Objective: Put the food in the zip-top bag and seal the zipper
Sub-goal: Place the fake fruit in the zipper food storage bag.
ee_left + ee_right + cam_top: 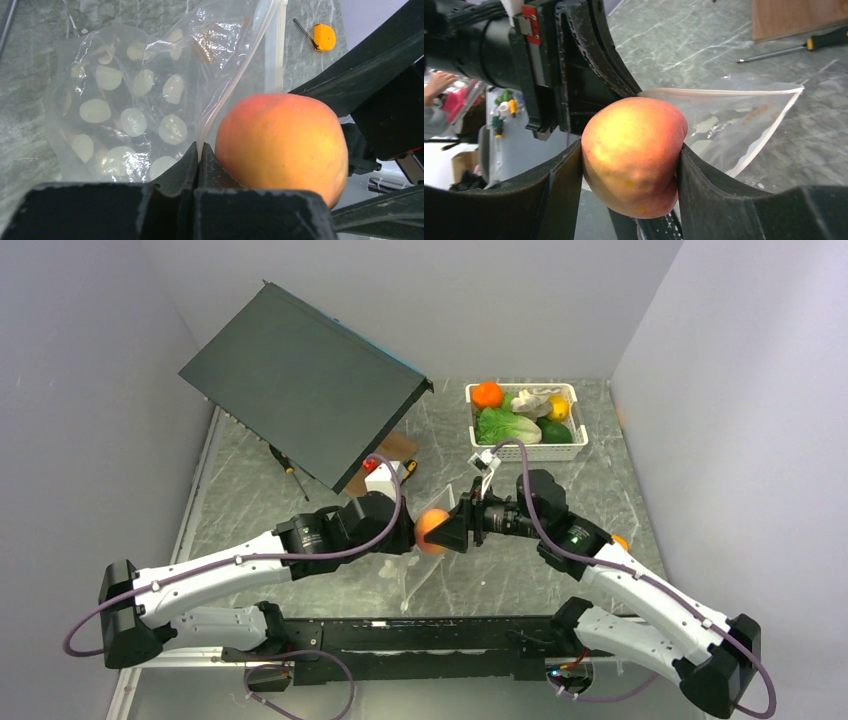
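A pink-orange peach (634,150), one piece of the food, is gripped between the fingers of my right gripper (630,160), held above the table at the mouth of the zip-top bag (734,120). My left gripper (200,152) is shut on the bag's mouth edge, pinching the whitish zipper (235,80) and holding that side up. The clear dotted bag (130,110) hangs and spreads behind it. The peach (282,142) touches the left gripper's right finger. In the top view both grippers meet at the peach (430,528), mid-table.
A white slotted basket (580,440) at the back right holds an orange (487,394), green lettuce (505,425), a yellow fruit (558,408) and a beige piece (530,398). A dark panel (300,380) leans at the back left, a screwdriver (285,465) beside it. A yellow tape measure (324,37) lies beyond the bag.
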`<action>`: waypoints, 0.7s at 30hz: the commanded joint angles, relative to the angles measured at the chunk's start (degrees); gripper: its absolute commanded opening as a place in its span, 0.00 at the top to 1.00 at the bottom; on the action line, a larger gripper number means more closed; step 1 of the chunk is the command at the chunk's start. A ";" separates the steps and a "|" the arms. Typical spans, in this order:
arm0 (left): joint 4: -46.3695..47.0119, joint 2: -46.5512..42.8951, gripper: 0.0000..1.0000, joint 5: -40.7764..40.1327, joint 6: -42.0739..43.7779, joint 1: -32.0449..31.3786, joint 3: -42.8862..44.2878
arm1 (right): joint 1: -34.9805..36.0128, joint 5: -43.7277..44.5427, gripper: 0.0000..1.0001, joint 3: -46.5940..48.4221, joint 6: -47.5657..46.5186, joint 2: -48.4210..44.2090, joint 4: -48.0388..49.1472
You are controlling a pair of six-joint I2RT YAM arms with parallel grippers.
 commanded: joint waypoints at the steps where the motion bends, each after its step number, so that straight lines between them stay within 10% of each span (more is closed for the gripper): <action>1: 4.39 -1.78 1.00 0.70 -0.57 -0.03 1.24 | 3.48 13.38 1.00 -1.60 -3.16 -1.30 -2.36; 17: 7.37 -4.51 1.00 1.09 -0.76 0.06 -0.25 | 10.01 25.82 0.99 0.50 -1.67 3.68 -4.26; 21: 8.72 -5.03 1.00 1.89 -0.93 0.06 -0.23 | 11.74 24.23 0.72 0.66 -0.78 5.21 -1.68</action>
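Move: The right hand holds the peach just above the open zipper bag; the middle of its mouth lies about 6 cm below, 2 cm to the left and 1 cm ahead. The left fingertips pinch the rim about 5 cm to the right hand's left and 2 cm ahead; the mouth's middle lies some 8 cm below them, 3 cm right and 1 cm back. From the right hand the screwdriver is about 9 cm ahead, 8 cm left; the food basket 23 cm ahead, 22 cm right; both some 20 cm down. The right hand lowers the peach about 6.5 cm into the bag's mouth beside the left fingertips, easing a couple of centimetres forward and then slightly back, while its left-pointing fingers tip down some 15 degrees, swing a little clockwise and keep their hold. The left hand keeps its pinch on the rim, first giving a touch to the left, then rising nearly 3 cm to draw that edge up beside the peach. ##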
